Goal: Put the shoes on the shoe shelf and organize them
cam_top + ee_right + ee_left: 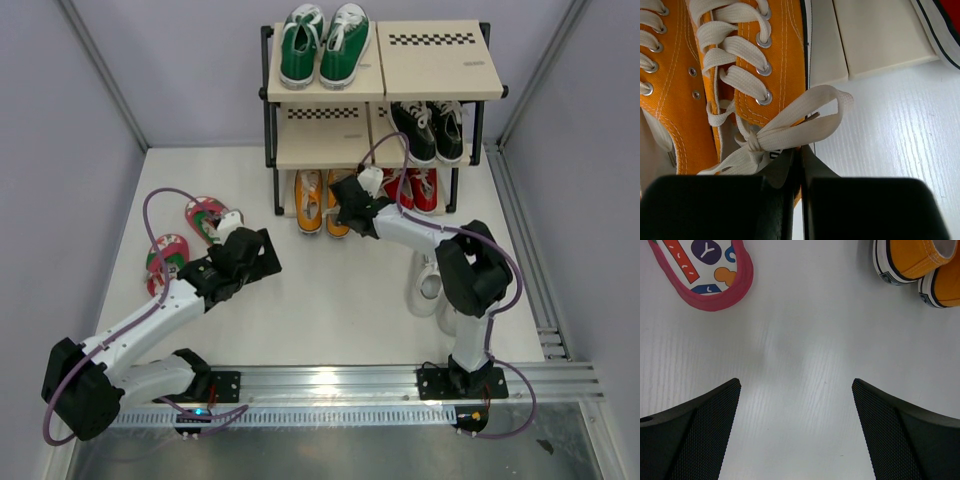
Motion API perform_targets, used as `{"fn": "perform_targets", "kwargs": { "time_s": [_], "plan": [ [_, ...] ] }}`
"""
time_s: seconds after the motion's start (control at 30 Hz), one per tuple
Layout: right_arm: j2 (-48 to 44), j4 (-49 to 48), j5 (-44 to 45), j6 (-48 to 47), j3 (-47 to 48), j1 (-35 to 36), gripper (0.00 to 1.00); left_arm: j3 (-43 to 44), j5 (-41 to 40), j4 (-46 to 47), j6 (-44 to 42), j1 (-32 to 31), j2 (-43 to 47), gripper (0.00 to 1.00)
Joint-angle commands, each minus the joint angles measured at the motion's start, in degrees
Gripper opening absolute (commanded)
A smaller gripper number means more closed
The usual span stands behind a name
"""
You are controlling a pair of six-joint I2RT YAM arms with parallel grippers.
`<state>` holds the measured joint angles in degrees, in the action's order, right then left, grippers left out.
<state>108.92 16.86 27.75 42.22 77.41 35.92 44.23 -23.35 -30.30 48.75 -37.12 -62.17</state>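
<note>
The orange sneakers (322,200) stand side by side at the left of the shoe shelf's (430,65) bottom tier, heels toward me. My right gripper (347,214) is shut on the right orange sneaker (775,45), its jaws (801,150) pinching the collar wall just behind the white lace bow. Two pink flip-flops (205,218) lie on the table at the left. My left gripper (262,250) hangs open over bare table (796,390), between a flip-flop's (705,270) end and the orange heels (920,265). White sneakers (430,285) sit on the table, partly hidden behind the right arm.
Green sneakers (322,45) fill the top tier's left half. Black sneakers (430,130) sit on the middle tier's right, and red sneakers (420,190) on the bottom tier's right, beside the orange pair. A metal rail (400,380) runs along the near edge.
</note>
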Motion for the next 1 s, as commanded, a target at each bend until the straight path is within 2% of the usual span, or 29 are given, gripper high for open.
{"fn": "perform_targets", "kwargs": {
  "time_s": [0.0,0.27,0.3,0.33,0.47,0.67,0.73,0.8,0.83,0.9,0.97],
  "plan": [
    [0.7,-7.8,2.3,-0.1,5.5,-0.8,0.03,0.2,-0.4,0.8,-0.8,-0.1,1.2,0.97],
    [2.9,-5.6,0.8,-0.9,8.4,-0.9,0.05,-0.2,-0.4,1.0,-0.9,-0.1,1.2,0.97],
    [2.9,-5.1,0.4,-0.9,8.6,-0.9,0.10,-0.3,-0.3,1.1,-0.9,-0.1,1.3,0.97],
    [2.8,-4.7,-0.1,-0.9,8.6,-0.9,0.24,-0.4,-0.3,1.2,-1.0,-0.1,1.4,0.97],
    [0.8,-4.2,-2.3,-0.6,6.9,-0.9,0.41,-0.5,-0.3,1.8,-1.1,-0.1,1.2,0.97],
    [-4.4,-2.7,-3.4,-1.7,2.0,-0.2,0.52,2.2,-2.5,3.3,-3.3,0.6,0.6,0.97],
    [-7.4,-2.4,-3.5,-2.7,-0.4,0.2,0.54,4.4,-2.1,5.4,-5.3,2.8,0.2,0.97],
    [-9.4,-2.1,-4.3,-3.4,-2.0,0.8,0.59,6.0,2.5,7.6,-8.1,5.5,-0.7,0.99],
    [-11.4,-2.0,-4.7,-3.4,-3.4,1.1,0.60,7.6,5.2,10.4,-8.9,9.2,-1.0,0.99],
    [-13.3,-1.8,-5.7,-4.2,-5.1,2.4,0.60,8.9,12.2,13.4,-11.1,13.0,-2.4,0.99],
    [-15.8,-1.7,-6.0,-4.8,-7.1,4.0,0.63,11.2,15.8,18.2,-13.3,16.8,-4.3,0.99]
  ]
}}
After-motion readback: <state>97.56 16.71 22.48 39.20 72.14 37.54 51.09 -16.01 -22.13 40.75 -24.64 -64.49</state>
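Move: At the right hand's shut fingertips is the heel of the right orange shoe; that shoe's middle lies some 9 cm ahead, level sideways and about 3 cm lower. The left orange shoe stands 7 cm left of it, the nearer red shoe 15 cm right of it. From the left hand, the far flip-flop lies about 20 cm ahead, 14 cm left and 12 cm below, the right orange shoe 27 cm ahead and 14 cm right. Pushing the right orange shoe farther in by its heel, the right hand, fingers still shut, eases forward and left about 1.5 cm each, then opens to over half, lets go and draws back and up, about 5 cm each way. Late on, the wide-open left hand sets off empty, forward and up some 6 cm each, a little left, towards the far flip-flop. ##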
